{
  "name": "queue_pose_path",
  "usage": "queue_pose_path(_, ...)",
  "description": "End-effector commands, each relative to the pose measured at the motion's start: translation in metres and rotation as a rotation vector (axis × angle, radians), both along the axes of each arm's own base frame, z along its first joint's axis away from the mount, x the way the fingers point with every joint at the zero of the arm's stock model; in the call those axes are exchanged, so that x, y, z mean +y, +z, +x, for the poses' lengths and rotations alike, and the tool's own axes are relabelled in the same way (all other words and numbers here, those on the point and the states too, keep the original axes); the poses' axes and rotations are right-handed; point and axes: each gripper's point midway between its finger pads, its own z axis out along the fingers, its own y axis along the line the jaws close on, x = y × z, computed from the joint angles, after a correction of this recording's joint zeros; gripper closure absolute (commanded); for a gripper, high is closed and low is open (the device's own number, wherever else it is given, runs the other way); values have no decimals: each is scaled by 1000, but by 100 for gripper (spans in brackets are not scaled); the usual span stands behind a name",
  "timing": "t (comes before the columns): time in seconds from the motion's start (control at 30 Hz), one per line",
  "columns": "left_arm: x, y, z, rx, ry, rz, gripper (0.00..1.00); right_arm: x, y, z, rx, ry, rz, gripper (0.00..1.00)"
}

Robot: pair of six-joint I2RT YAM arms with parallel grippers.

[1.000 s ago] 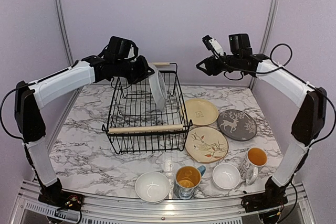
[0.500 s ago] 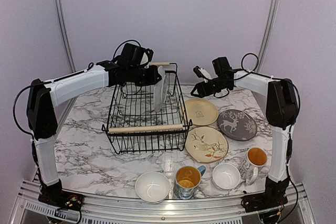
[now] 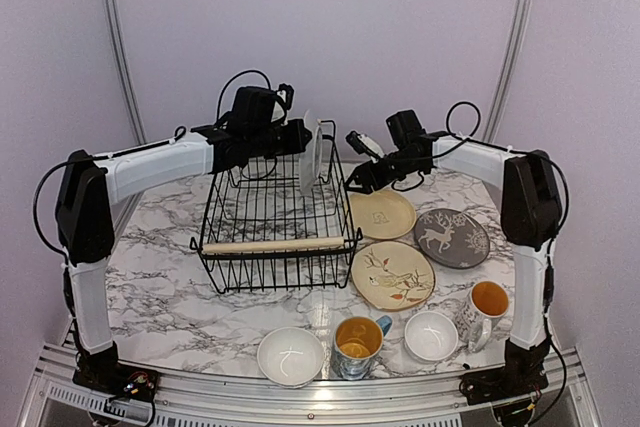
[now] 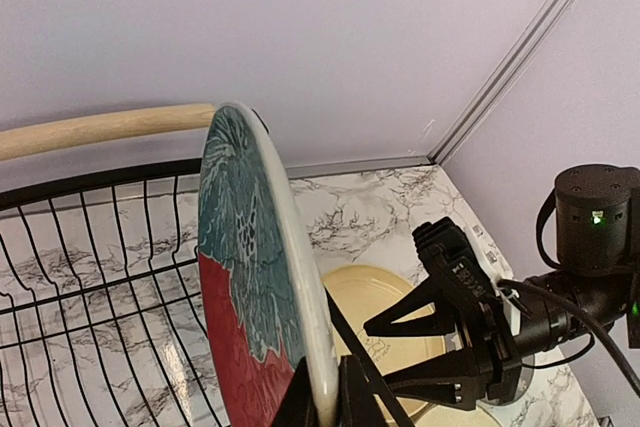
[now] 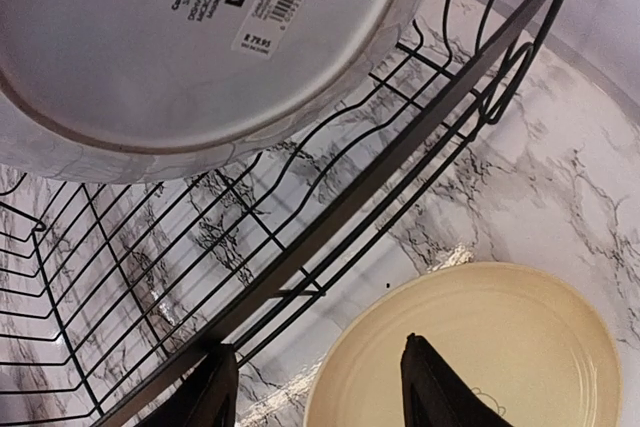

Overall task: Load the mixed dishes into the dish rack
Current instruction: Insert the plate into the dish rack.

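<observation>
My left gripper (image 3: 303,139) (image 4: 325,394) is shut on the rim of a plate (image 3: 315,159) (image 4: 250,277) with a teal leaf over red on its face and a white back (image 5: 180,47). The plate stands edge-on inside the back right of the black wire dish rack (image 3: 262,222) (image 5: 400,152). Whether its lower edge rests on the wires I cannot tell. My right gripper (image 3: 353,184) (image 5: 318,345) (image 4: 378,355) is open and empty, low beside the rack's right wall, over the back left edge of the pale yellow plate (image 3: 383,213) (image 5: 500,347).
On the marble table right of the rack lie a cream bird plate (image 3: 393,275) and a grey reindeer plate (image 3: 451,237). Along the front edge stand two white bowls (image 3: 291,355) (image 3: 431,335) and two yellow-lined mugs (image 3: 358,339) (image 3: 486,305). The rack's wooden handle (image 3: 270,245) spans its front.
The left arm carried the plate further back and right in the rack and turned it upright, edge-on. The right arm dropped and swung left to the rack's right side.
</observation>
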Motion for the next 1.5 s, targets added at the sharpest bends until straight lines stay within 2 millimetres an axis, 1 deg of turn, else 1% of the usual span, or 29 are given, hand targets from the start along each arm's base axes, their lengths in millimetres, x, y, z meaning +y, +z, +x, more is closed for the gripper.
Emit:
queue_pose_path(0.0, -6, 72, 12, -244, 21, -148, 100, 5, 15, -9, -24, 43, 24, 46)
queue_pose_path(0.07, -7, 68, 14, -250, 24, -153, 100, 0, 19, -10, -33, 31, 13, 46)
queue_pose_path(0.27, -10, 55, 19, -252, 45, -201, 100, -22, 31, -22, -69, 15, 1, 45)
queue_pose_path(0.4, -12, 42, 23, -261, 72, -184, 100, -24, 35, -28, -86, 23, 10, 44)
queue_pose_path(0.53, -14, 25, 30, -251, 93, -167, 100, -21, 30, -33, -60, 40, 22, 44)
queue_pose_path(0.67, -14, 18, 33, -246, 105, -168, 100, -21, 19, -37, -35, 50, 24, 44)
queue_pose_path(0.7, -15, 19, 32, -247, 103, -170, 100, -20, 17, -38, -32, 54, 26, 44)
queue_pose_path(0.77, -17, 29, 28, -265, 99, -181, 100, -18, 14, -41, -19, 67, 39, 44)
queue_pose_path(0.93, -24, 71, 7, -360, 97, -179, 100, -8, 3, -49, 6, 102, 42, 44)
queue_pose_path(1.0, -27, 82, 1, -389, 100, -170, 100, -4, 0, -52, 0, 114, 31, 44)
queue_pose_path(1.1, -31, 86, -2, -397, 98, -163, 100, 1, -1, -55, -15, 128, 12, 44)
queue_pose_path(1.2, -32, 76, 1, -383, 110, -147, 100, 3, -1, -56, -20, 135, 10, 44)
queue_pose_path(1.3, -28, 73, 1, -384, 127, -156, 100, 4, 0, -58, -20, 138, 11, 44)
queue_pose_path(1.4, -23, 86, -4, -400, 132, -184, 100, 4, 1, -58, -21, 138, 11, 44)
queue_pose_path(1.47, -18, 100, -8, -418, 133, -196, 100, 4, 1, -58, -23, 138, 12, 44)
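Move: The left hand already holds the red-and-teal plate upright over the rack; the right-hand slots it is meant for lie about 5 cm ahead, 5 cm to its right and 18 cm below. The rack's right rim passes level with the hand, 8 cm to its right and 13 cm below. The right hand, half open, has that rim 3 cm to its left, level with it and 1 cm below; the cream plate lies 4 cm ahead, 6 cm right and 13 cm below. Keeping its pinch on the plate's rim, the left hand first eases forward some 2.5 cm while lowering the plate about 5 cm towards the rack's right-hand slots, then draws back about 2 cm and shifts right towards the right rim, its fingers tipping up some 10 degrees. The right hand, fingers still half open, draws back over 5 cm beside the right rim, rising about 3 cm on the way and sinking again; contact with the rim can't be made out. ##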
